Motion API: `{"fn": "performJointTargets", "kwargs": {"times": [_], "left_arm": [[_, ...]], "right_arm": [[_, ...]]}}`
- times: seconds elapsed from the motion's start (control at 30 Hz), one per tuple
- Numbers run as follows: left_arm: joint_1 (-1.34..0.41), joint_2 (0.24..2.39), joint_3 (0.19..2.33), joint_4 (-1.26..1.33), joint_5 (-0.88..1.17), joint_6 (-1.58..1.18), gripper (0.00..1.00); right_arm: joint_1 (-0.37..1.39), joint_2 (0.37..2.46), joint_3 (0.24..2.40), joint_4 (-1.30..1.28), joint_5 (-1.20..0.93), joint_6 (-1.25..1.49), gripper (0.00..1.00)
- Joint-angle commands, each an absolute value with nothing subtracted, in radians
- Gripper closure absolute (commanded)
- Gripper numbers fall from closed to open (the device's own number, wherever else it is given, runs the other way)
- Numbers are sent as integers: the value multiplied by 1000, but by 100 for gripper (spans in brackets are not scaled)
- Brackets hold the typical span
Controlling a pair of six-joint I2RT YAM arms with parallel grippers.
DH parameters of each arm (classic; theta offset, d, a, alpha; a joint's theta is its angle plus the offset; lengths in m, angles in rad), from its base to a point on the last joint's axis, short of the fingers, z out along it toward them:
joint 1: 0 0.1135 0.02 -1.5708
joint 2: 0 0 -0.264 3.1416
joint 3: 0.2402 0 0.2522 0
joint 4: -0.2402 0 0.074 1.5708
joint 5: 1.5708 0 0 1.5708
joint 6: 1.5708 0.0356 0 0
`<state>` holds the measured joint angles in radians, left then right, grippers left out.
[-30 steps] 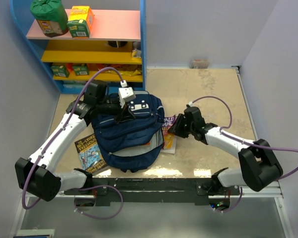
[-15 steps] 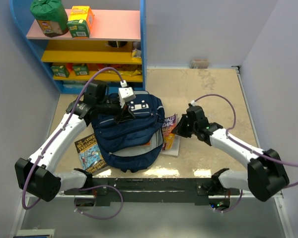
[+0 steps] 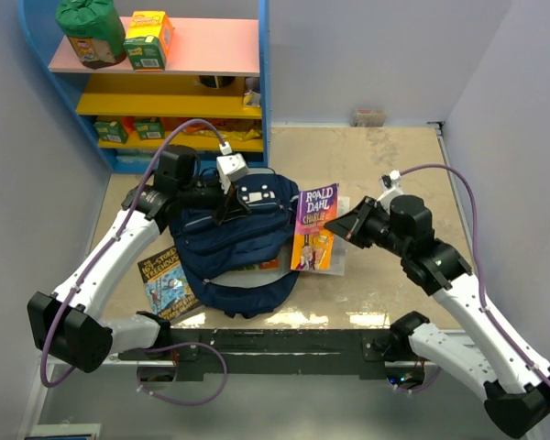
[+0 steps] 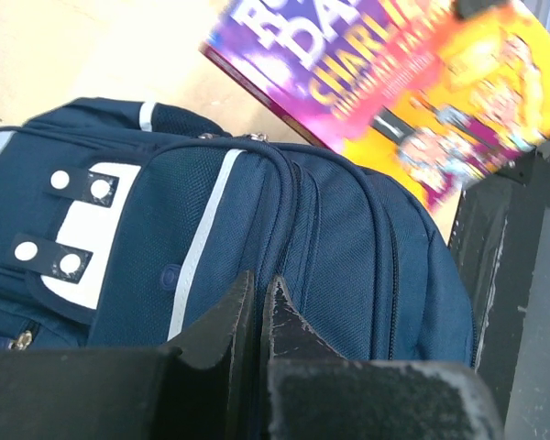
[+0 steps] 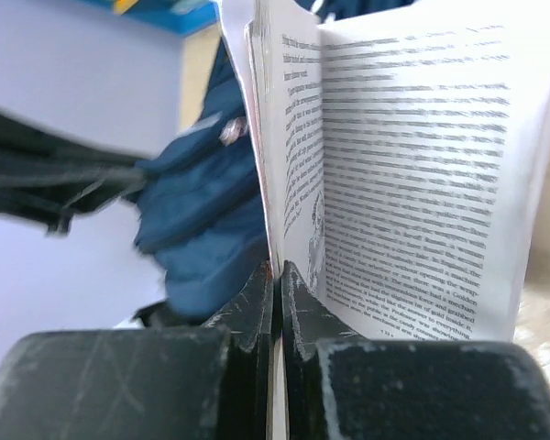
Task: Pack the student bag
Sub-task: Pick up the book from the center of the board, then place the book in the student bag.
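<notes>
The navy student bag [image 3: 243, 247] lies in the middle of the table, white patch toward the shelf. My left gripper [image 3: 224, 213] is shut on fabric near its top; in the left wrist view the fingertips [image 4: 257, 289] pinch the bag [image 4: 330, 229]. My right gripper [image 3: 345, 227] is shut on the right edge of an orange and purple Roald Dahl book [image 3: 316, 227] and holds it raised just right of the bag, cover up. The right wrist view shows its jaws [image 5: 277, 275] clamped on the book's cover, with open pages [image 5: 412, 165] and the bag [image 5: 202, 211] behind.
A second book [image 3: 165, 280] lies under the bag's left side. The raised book's own open pages show under its cover. A blue shelf unit [image 3: 165, 82] with a green pouch [image 3: 92, 27] and boxes stands at the back left. White walls close both sides.
My right arm has drawn back to the right and lifted the book up from the table beside the bag; its cover now faces up. My left gripper still holds the bag's top in the same place.
</notes>
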<state>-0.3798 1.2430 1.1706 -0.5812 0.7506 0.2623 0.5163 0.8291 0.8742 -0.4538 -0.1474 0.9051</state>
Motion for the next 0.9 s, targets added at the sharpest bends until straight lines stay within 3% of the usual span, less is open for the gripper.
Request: {"fn": "performJointTargets", "kwargs": {"times": [0.0,0.2,0.43,0.87], "left_arm": [[-357,1207,1241,-327,652,175,100],[-357,1184,1261,-229,568,77,100],[-359,1193,1243,-230,667,37,100],[-359,1158,1154,-212,756,8,100]], "right_arm": [[522,750,822,-408,-275,1032,100],[522,680,758,-436,-301,1072,100],[522,657,629,-293,-374,1163,100],[698,853,568,52,-365,1327,100]]}}
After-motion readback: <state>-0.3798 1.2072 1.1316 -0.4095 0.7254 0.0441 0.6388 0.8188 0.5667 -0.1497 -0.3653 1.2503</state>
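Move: The pocket mouth of the backpack, where the held Charlie book is being taken, lies about 16 cm to the right hand's left, some 6 cm back and roughly 12 cm below. The backpack's middle is about 21 cm left, level fore and aft, some 12 cm below; the Treehouse book lies about 39 cm left, 7 cm back and 20 cm down. From the left hand the mouth is some 10 cm back, 3 cm right and 12 cm lower. The Charlie book, still pinched by its cover and some pages and hanging half open, is drawn back by the right hand, then lowered, then swung left towards the pocket mouth, roughly 5 cm each way, the wrist tipping and rolling some 25 degrees. The backpack's upper cloth stays gripped by the left hand, which lifts it about 3 cm with a little forward, then eases slightly back and down. ##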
